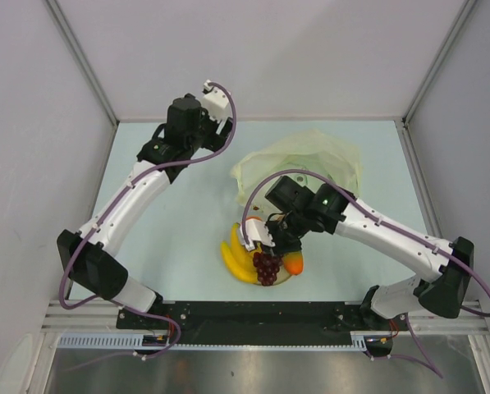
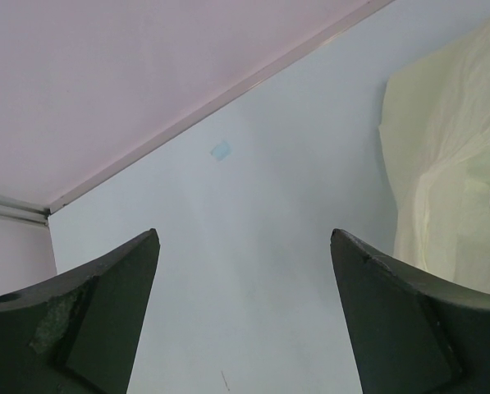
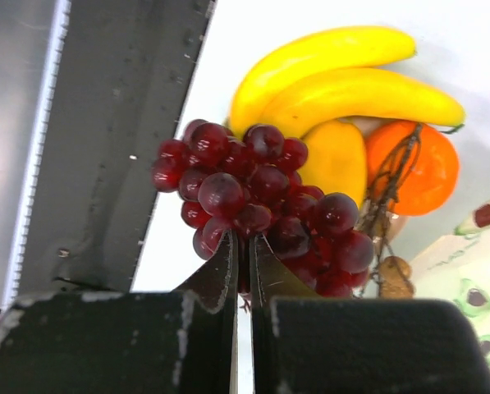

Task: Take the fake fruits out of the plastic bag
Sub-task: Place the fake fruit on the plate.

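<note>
The fake fruits lie in a cluster at the near middle of the table, outside the plastic bag (image 1: 310,152): yellow bananas (image 1: 236,258) (image 3: 343,74), dark purple grapes (image 1: 267,267) (image 3: 261,193), an orange (image 3: 417,164), a yellow lumpy fruit (image 3: 335,156) and brown stemmed bits (image 3: 392,275). My right gripper (image 1: 264,249) (image 3: 246,238) stands over the grapes, jaws shut on a thin part of the bunch. The pale yellow-green bag lies crumpled behind it. My left gripper (image 1: 220,123) (image 2: 245,234) hangs open over bare table, the bag (image 2: 441,164) to its right.
A round cream plate (image 1: 309,177) lies under the fruits. The back wall's foot (image 2: 228,90) runs close behind the left gripper. A black rail (image 3: 121,139) edges the table just beside the grapes.
</note>
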Tool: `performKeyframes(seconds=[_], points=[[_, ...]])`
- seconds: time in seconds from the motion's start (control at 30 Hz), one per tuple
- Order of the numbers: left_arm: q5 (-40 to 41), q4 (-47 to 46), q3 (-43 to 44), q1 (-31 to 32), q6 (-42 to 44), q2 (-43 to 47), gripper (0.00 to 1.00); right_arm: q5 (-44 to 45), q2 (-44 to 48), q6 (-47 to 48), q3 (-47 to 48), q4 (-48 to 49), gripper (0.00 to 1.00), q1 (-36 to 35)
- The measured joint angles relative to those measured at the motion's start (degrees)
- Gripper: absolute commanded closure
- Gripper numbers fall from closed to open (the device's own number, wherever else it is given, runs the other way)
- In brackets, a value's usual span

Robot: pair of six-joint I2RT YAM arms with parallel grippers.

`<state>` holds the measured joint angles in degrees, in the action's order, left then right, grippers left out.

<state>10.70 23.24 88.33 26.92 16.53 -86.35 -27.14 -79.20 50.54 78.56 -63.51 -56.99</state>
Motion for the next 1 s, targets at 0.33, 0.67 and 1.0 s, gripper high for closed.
performKeyframes(seconds=[0.33, 0.67, 1.0], points=[[-2.71, 0.44, -1.01, 0.0, -0.24, 0.11, 0.09, 1.79, -3.26, 4.11, -0.02, 5.14, 1.0, 1.62], [-5.2, 1.29, -2.21, 0.0, -0.66, 0.11, 0.09, 2.78, -7.56, 4.74, -0.02, 8.81, 0.67, 1.64], [-6.45, 1.31, -2.21, 0.0, -1.07, 0.11, 0.08, 4.31, -8.63, 3.69, -0.02, 12.24, 0.6, 1.73]])
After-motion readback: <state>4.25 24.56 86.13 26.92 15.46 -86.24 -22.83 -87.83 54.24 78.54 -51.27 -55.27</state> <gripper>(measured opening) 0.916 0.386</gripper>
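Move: The right gripper holds the grapes just below its fingertips, above the near part of the fruit pile. The plate's middle is roughly 6 cm ahead, 2 cm to the left and 17 cm below. On it, the bananas lie about 6 cm ahead and 9 cm left, the orange some 12 cm ahead and 5 cm left, the red-green mango about 6 cm ahead and 6 cm right. From the empty left gripper the plate is about 25 cm back, 16 cm right and 29 cm down. Carry the held grapes forward about 5.5 cm and left some 4 cm over the fruit on the plate, sinking about 3 cm, with the fingers still slanting down to the left. Past halfway, while still easing forward, open the right fingers to a bit over a third and let go of the grapes. Let the open, empty left gripper sink a couple of centimetres, drifting slightly right. ##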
